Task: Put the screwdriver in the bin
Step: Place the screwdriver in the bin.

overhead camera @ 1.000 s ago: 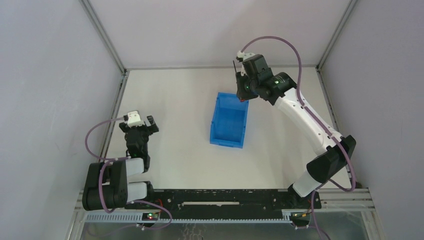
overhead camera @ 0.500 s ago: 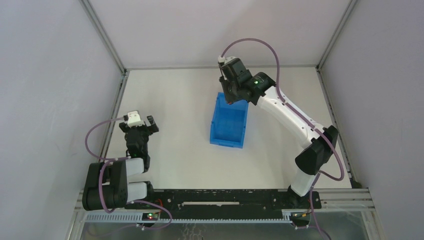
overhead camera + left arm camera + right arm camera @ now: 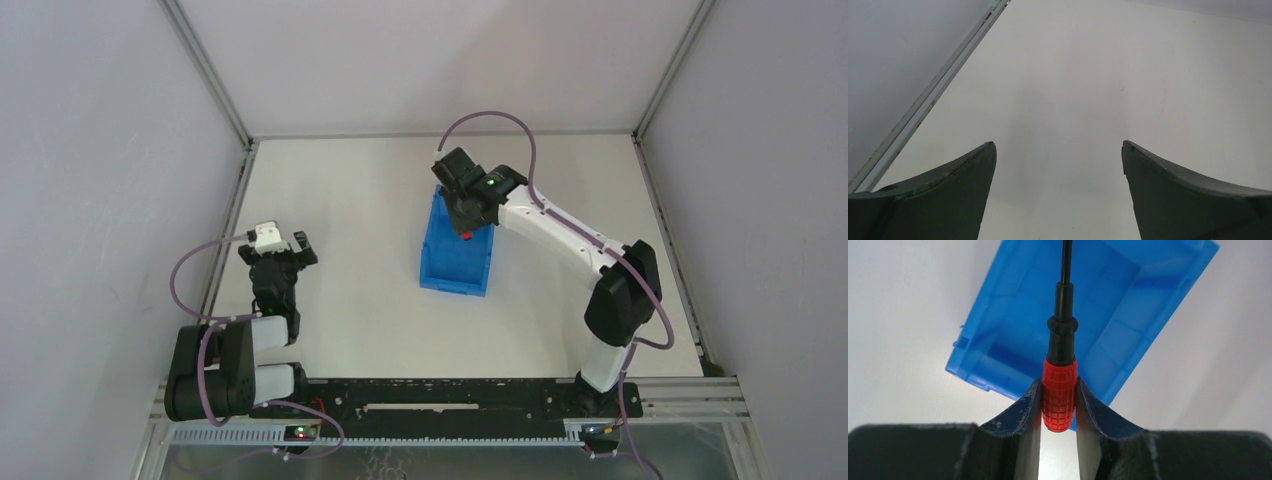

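The blue bin [image 3: 455, 255] stands in the middle of the table; it also shows in the right wrist view [image 3: 1013, 305]. My right gripper [image 3: 465, 228] hangs over the bin's far end, shut on the screwdriver's red handle [image 3: 1059, 392]. The black shaft [image 3: 1066, 265] points out over the bin's inside. In the top view only a bit of red handle [image 3: 467, 235] shows under the gripper. My left gripper [image 3: 284, 250] is open and empty at the left of the table; in the left wrist view its fingers [image 3: 948, 195] frame bare table.
A metal frame rail [image 3: 933, 97] runs along the table's left edge, close to my left gripper. Grey walls enclose the table on the left, far and right sides. A black rail [image 3: 440, 395] carrying the arm bases runs along the near edge.
My right arm has swung left and toward the near side with the screwdriver, from beyond the bin's far end to over the bin. The left arm has not moved.
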Motion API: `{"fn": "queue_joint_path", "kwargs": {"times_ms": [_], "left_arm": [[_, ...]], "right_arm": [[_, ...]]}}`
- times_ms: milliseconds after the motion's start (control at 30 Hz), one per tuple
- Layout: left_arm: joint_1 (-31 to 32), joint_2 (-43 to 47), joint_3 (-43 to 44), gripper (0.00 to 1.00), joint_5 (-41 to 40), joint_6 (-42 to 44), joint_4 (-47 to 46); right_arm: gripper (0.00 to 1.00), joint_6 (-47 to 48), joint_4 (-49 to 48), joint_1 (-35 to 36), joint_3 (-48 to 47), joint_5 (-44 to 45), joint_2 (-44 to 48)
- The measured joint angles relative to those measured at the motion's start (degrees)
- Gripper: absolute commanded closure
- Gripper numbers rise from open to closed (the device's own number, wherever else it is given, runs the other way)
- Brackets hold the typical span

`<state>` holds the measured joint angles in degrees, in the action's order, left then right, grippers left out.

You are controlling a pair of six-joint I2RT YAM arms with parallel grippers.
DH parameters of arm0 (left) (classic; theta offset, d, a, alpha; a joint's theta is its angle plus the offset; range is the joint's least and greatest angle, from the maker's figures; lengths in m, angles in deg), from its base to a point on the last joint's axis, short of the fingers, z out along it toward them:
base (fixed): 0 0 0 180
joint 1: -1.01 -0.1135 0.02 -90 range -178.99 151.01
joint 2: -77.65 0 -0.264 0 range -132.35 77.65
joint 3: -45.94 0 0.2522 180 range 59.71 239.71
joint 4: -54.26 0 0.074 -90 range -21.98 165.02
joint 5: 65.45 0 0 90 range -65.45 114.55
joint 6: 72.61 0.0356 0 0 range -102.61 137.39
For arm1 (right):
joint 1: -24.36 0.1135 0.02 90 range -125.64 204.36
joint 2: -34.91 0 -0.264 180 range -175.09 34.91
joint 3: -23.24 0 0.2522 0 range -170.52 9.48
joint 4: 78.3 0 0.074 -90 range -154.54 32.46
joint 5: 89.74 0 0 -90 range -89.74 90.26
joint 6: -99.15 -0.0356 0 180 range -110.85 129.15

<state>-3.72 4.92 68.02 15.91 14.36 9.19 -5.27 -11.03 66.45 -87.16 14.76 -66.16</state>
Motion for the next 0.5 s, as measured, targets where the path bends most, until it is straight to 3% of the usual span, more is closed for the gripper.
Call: {"fn": "queue_joint_path", "kwargs": {"times_ms": [500], "left_arm": [[0.0,0.0,0.0,0.0,0.0,0.0,0.0]], "right_arm": [[1.0,-2.7,-3.5,0.0,6.3,-1.6,-4.6]]}}
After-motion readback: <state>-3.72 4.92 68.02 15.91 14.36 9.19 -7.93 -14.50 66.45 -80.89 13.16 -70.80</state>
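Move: The blue bin that the screwdriver is bound for lies under the right hand: its middle is roughly 4 cm ahead, hardly to either side, and some 13 cm below the hand point. The red handle is already held in the right fingers, and nothing else stands on the table near there. From the idle left hand, the bin's middle is about 39 cm to the right, 3 cm farther out and about 5 cm lower. The screwdriver, still pinched by its red handle, is lowered towards the open bin: the right hand sinks almost straight down by about 6.5 cm, slowing as it goes. Meanwhile the wrist tips some 5 to 10 degrees so that the fingers point more steeply down; their grip doesn't change. ##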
